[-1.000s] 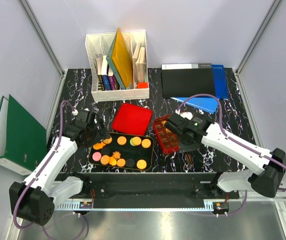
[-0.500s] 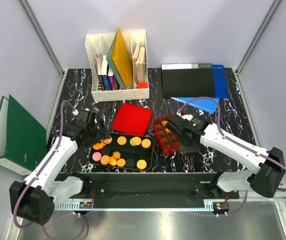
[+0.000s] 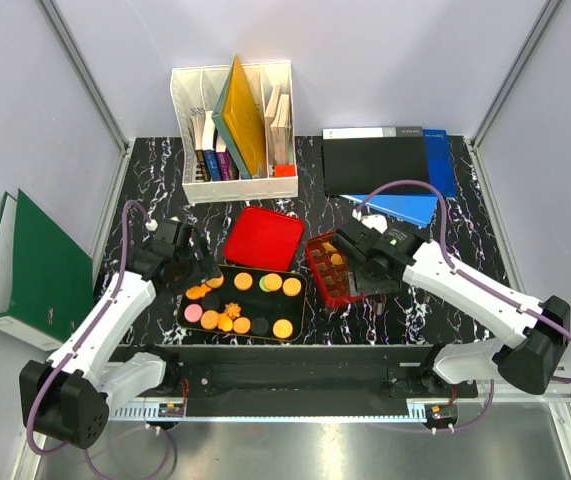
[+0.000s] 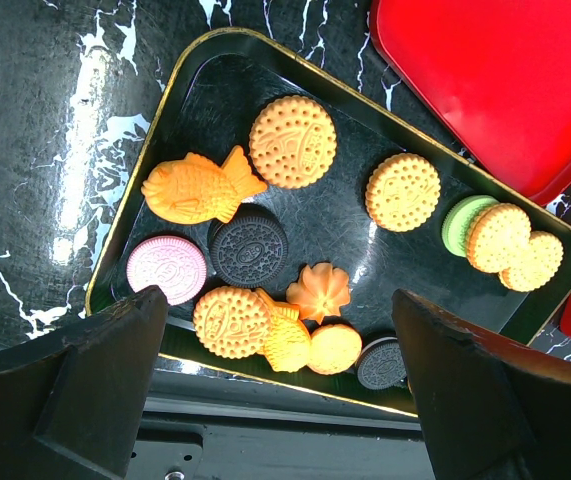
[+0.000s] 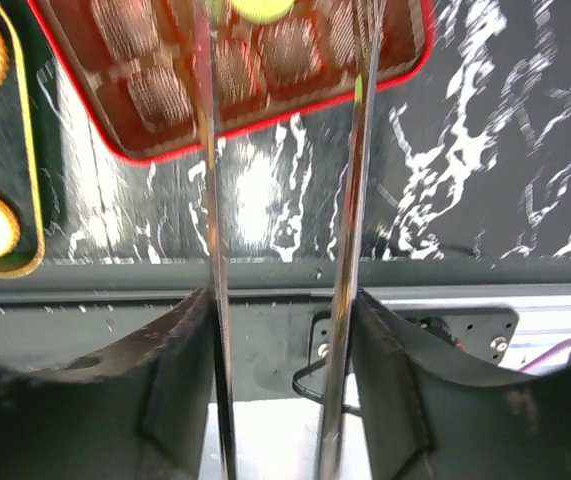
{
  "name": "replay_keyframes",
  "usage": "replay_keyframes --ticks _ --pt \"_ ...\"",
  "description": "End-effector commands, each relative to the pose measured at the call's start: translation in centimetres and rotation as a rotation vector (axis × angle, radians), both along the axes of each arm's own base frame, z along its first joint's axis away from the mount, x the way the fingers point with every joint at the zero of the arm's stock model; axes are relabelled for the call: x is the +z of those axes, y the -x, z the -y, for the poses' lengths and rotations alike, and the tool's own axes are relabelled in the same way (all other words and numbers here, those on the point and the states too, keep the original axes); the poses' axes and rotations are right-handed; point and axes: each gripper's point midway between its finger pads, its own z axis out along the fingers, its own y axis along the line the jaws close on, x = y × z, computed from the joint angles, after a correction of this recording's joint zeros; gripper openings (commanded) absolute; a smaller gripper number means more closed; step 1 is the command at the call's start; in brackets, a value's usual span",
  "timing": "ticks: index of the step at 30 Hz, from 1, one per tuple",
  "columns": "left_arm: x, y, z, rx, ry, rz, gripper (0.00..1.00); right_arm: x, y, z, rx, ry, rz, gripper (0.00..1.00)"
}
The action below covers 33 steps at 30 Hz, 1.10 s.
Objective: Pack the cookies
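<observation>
Several cookies lie on a black gold-rimmed tray (image 4: 165, 110) (image 3: 183, 312): a round orange one (image 4: 292, 141), an orange fish (image 4: 197, 188), a pink one (image 4: 166, 269), a black one (image 4: 249, 250) and an orange flower (image 4: 322, 292). My left gripper (image 4: 277, 315) (image 3: 200, 268) hangs open over the tray's near left part, touching nothing. My right gripper (image 5: 280, 300) (image 3: 370, 270) is shut on metal tongs (image 5: 210, 200), whose two blades stand apart and reach over the red gridded tin (image 5: 165, 155) (image 3: 315, 262). A yellow-green cookie (image 5: 240, 8) sits in the tin between the blade tips.
The tin's red lid (image 3: 263, 238) (image 4: 485, 80) lies behind the tray. A white book rack (image 3: 233, 130) and black and blue folders (image 3: 380, 165) stand at the back. A green binder (image 3: 35, 265) leans left of the table. The table's front rail (image 5: 285, 275) runs below the tin.
The right gripper's jaws have widened and the tongs' blades have spread apart over the tin. The right arm shifted slightly. The left arm has not moved.
</observation>
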Motion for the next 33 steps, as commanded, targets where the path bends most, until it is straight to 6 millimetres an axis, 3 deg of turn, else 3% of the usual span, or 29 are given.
replay_keyframes --ticks 1,4,6,8,21,27,33 --pt "0.5 -0.6 0.5 -0.022 0.016 0.038 0.98 3.8 -2.3 1.8 -0.085 0.015 0.144 0.51" --pt "0.4 -0.6 0.5 -0.022 0.015 0.036 0.98 3.6 -2.2 2.3 -0.094 0.008 0.128 0.2" --pt "0.4 -0.6 0.5 -0.022 0.015 0.036 0.98 2.8 -1.7 2.2 -0.089 -0.001 0.104 0.07" --pt "0.4 -0.5 0.4 -0.02 0.017 0.036 0.98 2.3 -1.6 1.9 -0.091 -0.018 0.096 0.03" --pt "0.3 -0.4 0.7 -0.036 0.018 0.032 0.98 0.5 -1.5 -2.2 -0.05 -0.187 0.029 0.0" --pt "0.1 -0.4 0.8 -0.036 0.016 0.025 0.98 -1.1 -0.4 -2.2 -0.053 -0.183 -0.037 0.0" --pt "0.0 -0.3 0.8 -0.036 0.012 0.02 0.98 -0.7 0.8 -1.0 -0.081 -0.179 -0.037 0.0"
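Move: The right gripper already holds the spread tongs, pointing forward and down; the green cookie lies in the red box about 9 cm ahead of that hand, 1 cm to its left and 14 cm below. The box's middle is about 8 cm ahead and 5 cm left; the round cookie at the baking tray's near right corner is about 7 cm back and 22 cm left. From the left gripper, the green cookie is some 40 cm right and 4 cm ahead. Keep the tongs in the right gripper and lift them about 2 cm up and forward off the green cookie, squeezing the arms together while easing right. Sink back nearly as far, sweep the closed tongs some 3 cm left over the box, tilting the hand's left side up slightly, then lower them another 2 cm while drawing back. ##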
